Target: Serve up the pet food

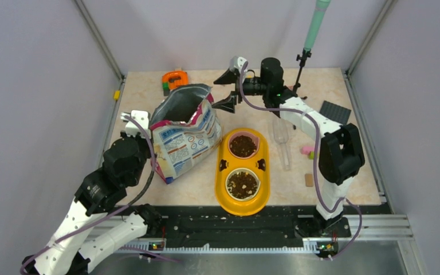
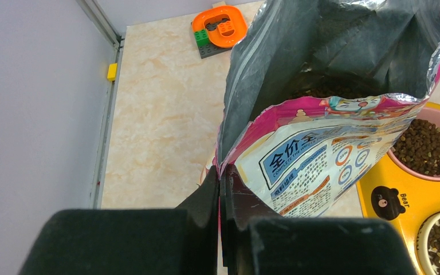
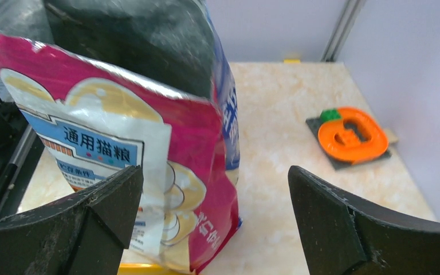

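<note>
The magenta-and-blue cat food bag (image 1: pixel 184 136) stands open at centre left, leaning a little. Pet food (image 2: pixel 333 90) shows as dark kibble inside its foil mouth. More kibble fills the pink bowl (image 1: pixel 243 145) and the white bowl (image 1: pixel 242 184) of the yellow feeder (image 1: pixel 224 172). My left gripper (image 2: pixel 220 179) is shut on the bag's upper left edge, also seen from above (image 1: pixel 148 129). My right gripper (image 1: pixel 227 90) hangs open just behind the bag's right side. In its wrist view the bag (image 3: pixel 120 132) stands ahead, partly between the spread fingers (image 3: pixel 113 197), and they do not touch it.
A clear scoop (image 1: pixel 281 140) lies right of the feeder. Small pink-green (image 1: pixel 307 150) and tan (image 1: pixel 309 179) blocks lie further right, and a dark mat (image 1: pixel 335 110) at the back right. An orange toy on a brick base (image 1: pixel 175 79) and a teal-topped stand (image 1: pixel 303 57) sit at the back.
</note>
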Robot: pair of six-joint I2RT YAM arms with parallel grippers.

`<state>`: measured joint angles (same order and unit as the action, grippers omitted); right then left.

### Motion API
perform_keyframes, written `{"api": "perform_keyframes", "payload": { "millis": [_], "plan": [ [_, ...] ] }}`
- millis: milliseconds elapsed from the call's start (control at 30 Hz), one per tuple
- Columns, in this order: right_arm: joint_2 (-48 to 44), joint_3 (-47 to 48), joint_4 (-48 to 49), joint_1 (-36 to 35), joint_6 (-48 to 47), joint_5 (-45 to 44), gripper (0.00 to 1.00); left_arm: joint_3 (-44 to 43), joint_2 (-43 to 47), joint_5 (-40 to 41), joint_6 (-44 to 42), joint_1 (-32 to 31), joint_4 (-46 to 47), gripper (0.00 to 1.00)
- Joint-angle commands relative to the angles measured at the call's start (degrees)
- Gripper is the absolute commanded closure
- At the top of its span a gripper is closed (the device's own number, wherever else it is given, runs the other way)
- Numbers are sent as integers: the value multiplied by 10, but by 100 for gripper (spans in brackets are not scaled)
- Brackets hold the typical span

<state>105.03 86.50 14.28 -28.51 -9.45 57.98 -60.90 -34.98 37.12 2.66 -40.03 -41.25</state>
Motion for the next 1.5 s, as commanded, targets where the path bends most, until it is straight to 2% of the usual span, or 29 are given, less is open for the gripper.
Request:
{"api": "perform_keyframes", "payload": {
  "millis": [0, 200, 333, 367, 400, 467, 500, 567, 733, 867, 1000, 1133, 1267, 1367, 1400, 1467],
  "plan": [
    [20, 57, 74, -23, -52, 37, 1, -23, 18, 34, 21, 3, 114, 100],
    [56, 103, 122, -28, 23, 108, 1, -22, 25, 37, 19, 4, 106, 100],
    [74, 139, 33, -39, -27, 92, 3, -22, 22, 37, 14, 4, 108, 100],
    [77, 140, 36, -39, -21, 96, 8, -21, 22, 37, 12, 4, 108, 100],
    [78, 139, 50, -39, -8, 100, 16, -20, 21, 37, 11, 4, 108, 100],
    [75, 129, 99, -39, 41, 95, 47, -16, 21, 38, 10, 4, 108, 100],
    [77, 130, 106, -39, 56, 94, 57, -13, 22, 40, 11, 4, 108, 100],
    [81, 149, 70, -38, 49, 86, 100, -8, 22, 44, 9, 4, 111, 100],
    [41, 141, 0, -32, 2, -19, 100, -5, -8, 56, -14, 5, 110, 100],
    [2, 124, 1, -15, 26, -93, 100, -26, -33, 44, -62, 31, 121, 100],
    [-46, 60, 77, 5, 31, -184, 100, -53, -40, 10, -106, 94, 127, 100],
    [-54, 21, 178, 22, 65, -293, 100, -61, -53, 6, -127, 134, 118, 100],
    [-47, 8, 224, 22, 108, -307, 100, -66, -60, -32, -115, 168, 125, 100],
    [-44, 12, 230, 17, 119, -293, 100, -113, -91, -82, -106, 181, 72, 100],
    [-44, 14, 225, 14, 112, -292, 100, -137, -116, -116, -104, 182, 38, 85],
    [-44, 21, 209, 7, 99, -290, 100, -200, -160, -237, -103, 184, -37, 54]
  ]
}}
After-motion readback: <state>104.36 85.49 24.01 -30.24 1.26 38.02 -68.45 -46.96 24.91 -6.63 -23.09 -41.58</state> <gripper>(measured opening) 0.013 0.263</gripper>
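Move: The open bag mouth's near right corner is the right gripper's goal: about 4 cm to its left, 1 cm back and 2 cm above. From that gripper the pink bowl lies some 11 cm back, 9 cm right and 25 cm down, the orange toy roughly 13 cm ahead, 14 cm left and as low. The left gripper already pinches the mouth's left corner; the right corner is about 15 cm ahead of it, 14 cm right, nearly level. Slide the open right gripper about 4 cm left and a little up around the bag's right rim corner, shut it there, then pull the corner forward some 5 cm and back right, turning about 30 degrees clockwise. Meanwhile keep the left corner pinched, first waiting, then bring it forward about 4 cm and slightly left; begin opening the left fingers only at the very end. ##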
